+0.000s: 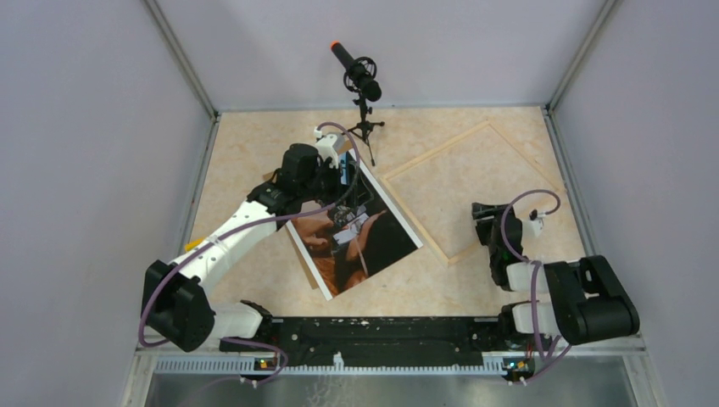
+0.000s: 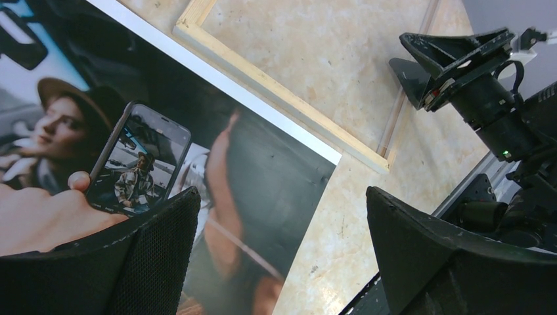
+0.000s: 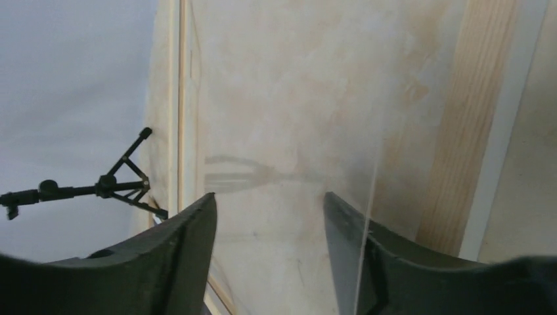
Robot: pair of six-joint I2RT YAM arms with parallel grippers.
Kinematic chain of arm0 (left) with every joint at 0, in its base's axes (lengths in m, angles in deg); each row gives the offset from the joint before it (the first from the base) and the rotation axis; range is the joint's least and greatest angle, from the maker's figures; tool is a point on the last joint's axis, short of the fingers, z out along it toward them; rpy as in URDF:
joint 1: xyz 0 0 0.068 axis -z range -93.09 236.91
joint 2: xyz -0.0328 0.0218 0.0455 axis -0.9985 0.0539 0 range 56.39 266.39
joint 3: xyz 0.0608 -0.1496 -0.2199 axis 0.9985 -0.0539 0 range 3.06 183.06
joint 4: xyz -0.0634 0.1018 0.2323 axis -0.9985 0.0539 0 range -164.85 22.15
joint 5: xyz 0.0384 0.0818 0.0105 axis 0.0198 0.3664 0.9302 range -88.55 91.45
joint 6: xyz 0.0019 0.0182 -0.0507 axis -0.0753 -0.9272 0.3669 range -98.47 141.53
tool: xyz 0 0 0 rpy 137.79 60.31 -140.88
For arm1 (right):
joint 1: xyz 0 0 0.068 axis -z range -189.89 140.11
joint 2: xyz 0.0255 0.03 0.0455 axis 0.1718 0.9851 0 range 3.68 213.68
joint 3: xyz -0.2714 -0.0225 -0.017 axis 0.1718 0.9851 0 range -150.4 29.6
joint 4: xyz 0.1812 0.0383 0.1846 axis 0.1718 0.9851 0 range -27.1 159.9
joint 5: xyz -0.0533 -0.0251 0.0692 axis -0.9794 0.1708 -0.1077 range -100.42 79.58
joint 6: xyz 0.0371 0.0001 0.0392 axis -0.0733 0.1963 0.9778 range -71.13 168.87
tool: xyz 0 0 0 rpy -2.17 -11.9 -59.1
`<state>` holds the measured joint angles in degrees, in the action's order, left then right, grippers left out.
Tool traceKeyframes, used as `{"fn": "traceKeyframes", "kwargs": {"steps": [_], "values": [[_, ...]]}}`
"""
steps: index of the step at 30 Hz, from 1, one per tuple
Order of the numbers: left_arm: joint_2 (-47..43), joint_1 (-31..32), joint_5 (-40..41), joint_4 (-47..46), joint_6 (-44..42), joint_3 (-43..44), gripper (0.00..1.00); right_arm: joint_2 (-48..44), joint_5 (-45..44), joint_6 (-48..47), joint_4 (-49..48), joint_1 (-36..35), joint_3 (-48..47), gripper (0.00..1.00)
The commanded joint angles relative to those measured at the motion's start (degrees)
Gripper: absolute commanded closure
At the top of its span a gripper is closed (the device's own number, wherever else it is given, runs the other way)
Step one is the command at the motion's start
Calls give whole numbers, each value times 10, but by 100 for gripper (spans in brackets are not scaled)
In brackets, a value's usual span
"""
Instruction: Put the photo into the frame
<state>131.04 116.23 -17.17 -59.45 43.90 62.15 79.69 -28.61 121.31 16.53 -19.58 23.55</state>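
The photo [image 1: 365,246], a dark glossy print with a white margin, lies face up in the middle of the table and fills the left of the left wrist view [image 2: 263,170]. My left gripper [image 1: 343,191] hovers over its far end, open wide with nothing between its fingers [image 2: 282,190]. The frame [image 1: 424,233], a narrow pale wood rectangle, lies to the right of the photo [image 2: 282,98]. My right gripper [image 1: 487,220] sits at the frame's near right side. Its jaws stand apart [image 3: 269,197] over the inside of the frame [image 3: 460,131]. A thin clear edge crosses its right finger [image 3: 368,256].
A microphone on a small tripod [image 1: 363,85] stands at the back centre, its legs also in the right wrist view [image 3: 111,184]. A brown board [image 1: 298,254] peeks out under the photo's left edge. Grey walls enclose the table on three sides.
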Motion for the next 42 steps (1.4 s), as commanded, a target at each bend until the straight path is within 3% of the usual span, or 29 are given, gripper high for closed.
{"fn": "traceKeyframes", "kwargs": {"steps": [1, 4, 8, 17, 25, 30, 42], "values": [[4, 2, -3, -26, -4, -3, 1, -36, 45, -72, 216, -6, -66, 34], [6, 1, -5, -26, -4, -2, 1, -44, 48, -120, 379, -5, -135, 14], [7, 1, -2, -24, -5, 0, 1, -18, 67, -173, 543, 3, -212, 1], [12, 0, 0, -22, -7, 1, 1, -16, 133, -249, 710, 4, -293, 1], [11, -4, -7, -20, -6, 2, 1, -23, 223, -332, 778, 4, -327, 1], [8, -4, -2, -20, -7, 2, 1, -53, 198, -358, 841, 4, -345, 1], [9, -6, -4, -19, -7, 3, 1, -115, 200, -318, 913, 7, -340, 1]]}}
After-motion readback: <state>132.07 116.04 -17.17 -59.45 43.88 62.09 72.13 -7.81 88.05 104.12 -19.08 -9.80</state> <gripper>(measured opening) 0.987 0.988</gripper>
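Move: The right gripper, half open with its fingers pointing forward, is low over the inside of the frame. The frame's near corner lies about 13 cm back and 12 cm to its left, some 4 cm lower. The frame's middle is roughly 8 cm ahead and 6 cm left, and the photo's middle about 40 cm left and 2 cm back. From the left gripper, that near corner is some 12 cm back, 28 cm right and 20 cm below. Ease the right gripper about a centimetre forward, up and left, then draw it back some 12 cm, staying low, towards the frame's near corner. Meanwhile open the fingers from half to fully wide, tip them down by about 45 degrees and turn the wrist some 40 degrees counter-clockwise, seeming to drag the near-right rail back on the way. ##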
